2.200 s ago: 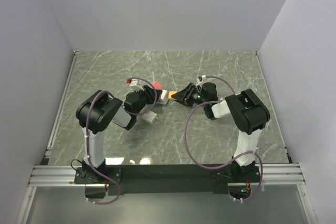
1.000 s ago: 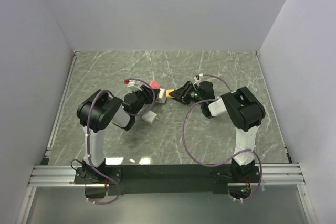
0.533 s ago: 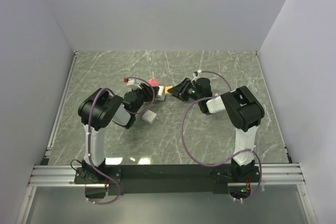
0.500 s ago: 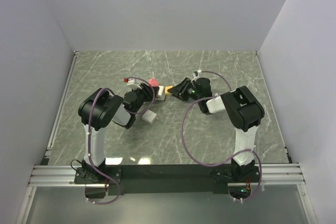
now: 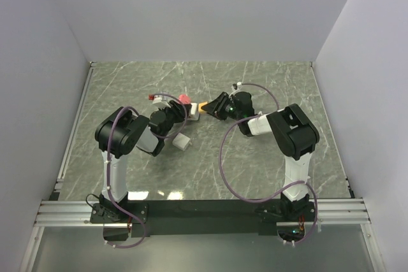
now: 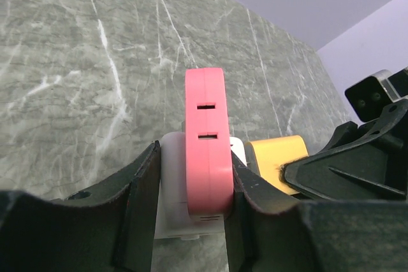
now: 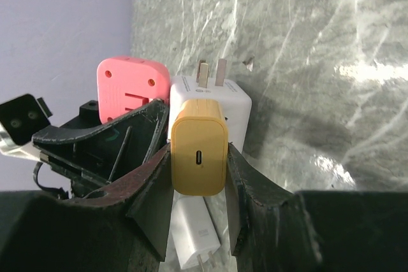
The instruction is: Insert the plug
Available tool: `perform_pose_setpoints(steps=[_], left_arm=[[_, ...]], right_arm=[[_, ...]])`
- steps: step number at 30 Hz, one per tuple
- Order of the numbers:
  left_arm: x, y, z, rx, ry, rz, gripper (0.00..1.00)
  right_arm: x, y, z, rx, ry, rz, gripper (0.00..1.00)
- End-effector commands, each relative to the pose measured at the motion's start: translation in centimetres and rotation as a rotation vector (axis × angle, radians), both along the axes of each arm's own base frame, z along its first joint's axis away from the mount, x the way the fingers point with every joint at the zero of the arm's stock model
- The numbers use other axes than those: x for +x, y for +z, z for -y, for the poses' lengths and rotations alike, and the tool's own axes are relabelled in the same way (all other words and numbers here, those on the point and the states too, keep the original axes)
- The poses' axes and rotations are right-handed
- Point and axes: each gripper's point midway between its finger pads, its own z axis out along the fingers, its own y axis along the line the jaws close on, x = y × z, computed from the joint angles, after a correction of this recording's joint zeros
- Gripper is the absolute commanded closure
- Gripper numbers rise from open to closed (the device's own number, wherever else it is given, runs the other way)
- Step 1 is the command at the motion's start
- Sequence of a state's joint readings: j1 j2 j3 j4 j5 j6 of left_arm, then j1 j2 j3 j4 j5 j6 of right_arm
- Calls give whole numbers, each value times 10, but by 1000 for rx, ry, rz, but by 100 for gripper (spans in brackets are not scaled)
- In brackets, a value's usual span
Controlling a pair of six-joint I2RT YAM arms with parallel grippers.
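Note:
My left gripper [image 5: 176, 113] [image 6: 193, 157] is shut on a socket block made of a pink slotted part [image 6: 205, 138] [image 5: 185, 99] [image 7: 131, 87] and a white cube [image 6: 172, 183] [image 7: 213, 97]. Two metal prongs stick out of the cube. The yellow plug [image 7: 198, 148] [image 5: 204, 106] [image 6: 277, 160] is clamped in my right gripper [image 7: 198, 157] [image 5: 215, 105], with its USB port facing the right wrist camera. The plug's front end lies against the white cube's side. I cannot tell whether its pins are in a socket.
A loose white charger [image 5: 182, 142] [image 7: 196, 237] lies on the marble table [image 5: 268, 87] just below the two grippers. Purple cables [image 5: 226, 157] loop from both arms. Grey walls enclose the table on three sides.
Both grippers have drifted toward the far side of the table. The right one has carried the yellow plug left until it meets the white cube. Both grips are unchanged.

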State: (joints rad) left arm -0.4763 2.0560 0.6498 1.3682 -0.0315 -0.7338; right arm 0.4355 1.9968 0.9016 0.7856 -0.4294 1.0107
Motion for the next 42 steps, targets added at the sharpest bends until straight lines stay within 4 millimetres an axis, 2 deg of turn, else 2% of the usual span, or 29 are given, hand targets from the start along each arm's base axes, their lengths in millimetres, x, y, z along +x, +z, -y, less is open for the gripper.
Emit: perform_pose_setpoints(steps=[1,5,8,10,11,13,15,20,27,35,39,42], left_arm=[[-104,-45,79,-8,-506,-236,66],[-105,-54,69,-8,-486,-268,66],[-104,-62,60,-14,-463,-287,64],[-106,-64,60,-18,-472,-290,62],[-106,-64,60,-19,-477,-289,59],[-106,-60,62,-20,-489,-277,57],[-106,-54,61,-22,-486,-254,48],[-105,-49,56,-5,-464,-233,36],[-112,-49,61,-41,-506,-235,39],[-113,-34,80,-73,-568,-174,39],[-117,-33,87,-85,-590,-173,37],[-118,-39,84,-82,-578,-188,31]], right_arm=[[-43,-50,-41,-157,152,-67,100],[-42,-33,-48,-145,164,-26,100],[-40,-26,-46,-167,153,-4,100],[-38,-28,-41,-212,132,1,100],[-35,-21,-42,-220,128,17,100],[-34,-23,-38,-253,112,17,100],[-32,-20,-37,-265,109,17,100],[-27,-16,-36,-288,98,32,100],[-27,-2,-42,-253,112,55,100],[-36,22,-38,-236,118,98,100],[-39,29,-32,-252,103,113,100],[-37,33,-22,-294,74,135,100]])
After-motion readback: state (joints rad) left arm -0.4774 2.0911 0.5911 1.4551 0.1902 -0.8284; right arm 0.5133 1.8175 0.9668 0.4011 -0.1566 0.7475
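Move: Just right of the left fingers, about 5 cm off and 1 cm farther out at the same height, sits the orange adapter in the right grip. The pink adapter stands some 2 cm ahead and 2 cm left of the left hand, 3 cm above; the loose white charger lies about 10 cm back, 3 cm left and 7 cm down. From the right hand, the white adapter is about 5 cm left, 1 cm back and 1 cm down. Easing left together by over 1 cm, the hands keep the white and orange adapters side by side; then the left fingers spread well open and that hand backs off about 4 cm, also going right 4 cm and turning some 15 degrees clockwise. The right hand keeps its grip on the orange adapter, rolls its left side down nearly 20 degrees, then drifts right over 2 cm, rising slightly. ##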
